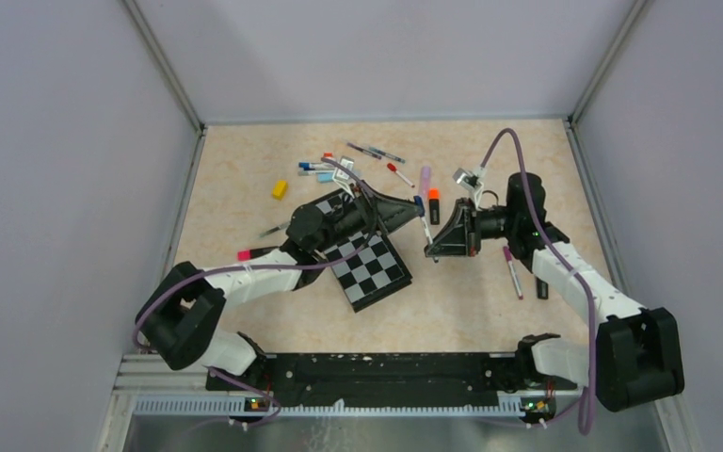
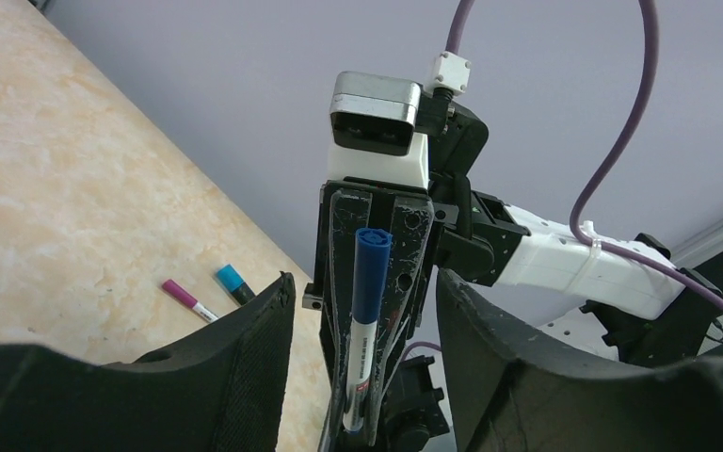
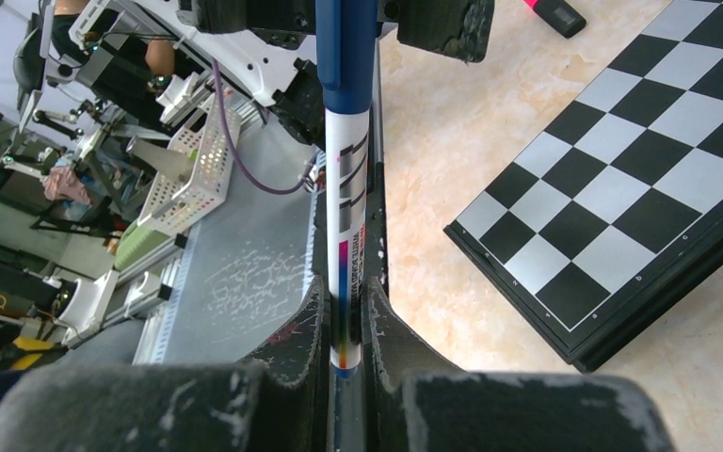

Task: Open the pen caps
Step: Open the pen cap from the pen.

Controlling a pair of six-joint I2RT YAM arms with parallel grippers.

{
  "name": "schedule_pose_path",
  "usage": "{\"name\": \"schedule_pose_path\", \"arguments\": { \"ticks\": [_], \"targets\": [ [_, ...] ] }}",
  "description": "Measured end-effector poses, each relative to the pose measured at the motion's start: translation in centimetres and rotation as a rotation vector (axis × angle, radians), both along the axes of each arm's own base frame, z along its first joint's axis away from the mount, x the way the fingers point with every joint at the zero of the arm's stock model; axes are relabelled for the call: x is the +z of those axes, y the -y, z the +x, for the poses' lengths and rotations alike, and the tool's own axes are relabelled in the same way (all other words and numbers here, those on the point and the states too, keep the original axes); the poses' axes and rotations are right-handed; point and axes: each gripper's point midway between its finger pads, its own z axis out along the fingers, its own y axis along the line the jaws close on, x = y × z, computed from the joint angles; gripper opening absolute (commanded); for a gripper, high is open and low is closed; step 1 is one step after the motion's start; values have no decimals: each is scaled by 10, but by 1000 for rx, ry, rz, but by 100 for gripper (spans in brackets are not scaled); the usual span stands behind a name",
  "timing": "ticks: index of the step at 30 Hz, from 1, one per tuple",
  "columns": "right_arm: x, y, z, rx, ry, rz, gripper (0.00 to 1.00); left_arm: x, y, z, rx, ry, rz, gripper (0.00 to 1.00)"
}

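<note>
My right gripper (image 3: 344, 303) is shut on the white barrel of a pen (image 3: 348, 217), holding it off the table. The pen's blue cap (image 3: 346, 56) points toward my left gripper. In the left wrist view the blue cap (image 2: 371, 273) stands between the two fingers of my left gripper (image 2: 362, 301), which is open, with a gap on each side of the cap. From above, the left gripper (image 1: 410, 210) and the right gripper (image 1: 431, 247) meet at this pen (image 1: 424, 224) over the middle of the table.
A chessboard (image 1: 369, 268) lies under the left arm. Several loose pens (image 1: 377, 153), a lilac marker (image 1: 425, 177), an orange marker (image 1: 433, 204) and a yellow block (image 1: 280, 189) lie behind. A pink marker (image 1: 249, 253) sits left, a purple pen (image 1: 512, 271) right.
</note>
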Motion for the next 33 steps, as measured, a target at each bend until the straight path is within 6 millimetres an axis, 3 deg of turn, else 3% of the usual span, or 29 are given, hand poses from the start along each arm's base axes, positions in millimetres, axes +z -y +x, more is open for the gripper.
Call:
{"name": "schedule_pose_path", "arguments": {
  "ticks": [12, 16, 18, 29, 31, 33],
  "targets": [
    [-4, -3, 0, 11, -15, -4, 0, -1, 8, 1, -24, -15, -11, 34],
    [-5, -4, -1, 18, -16, -4, 0, 1, 10, 1, -33, -15, -16, 15],
    [-4, -4, -1, 22, -15, -1, 0, -2, 11, 2, -29, -17, -10, 0],
    [-11, -5, 5, -20, -4, -8, 0, -4, 6, 17, -33, -27, 45, 0],
    [-15, -5, 1, -24, -5, -7, 0, 14, -3, 35, 5, -11, 26, 0],
    [-27, -3, -12, -3, -48, -12, 0, 58, -24, 68, 113, 61, -40, 0]
  ]
}}
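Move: The pen's blue cap already stands between the left hand's open fingers, its middle only about 1 cm to the right and level with them. From that hand, the chessboard's middle is some 8 cm ahead, 12 cm left and 28 cm below; the orange highlighter is about 18 cm ahead, 7 cm right and 28 cm down. From the right hand, which grips the barrel's rear, the cap is roughly 7 cm ahead, 2 cm left and 6 cm up. The left fingers close on the blue cap and pinch it, the hand easing about 1 cm right meanwhile, then pull it away from the barrel, forward and up with some left, about 9 cm, mostly in a quick final jerk. The right hand keeps its shut grip on the barrel's rear and ends some 3 cm lower and slightly back. ##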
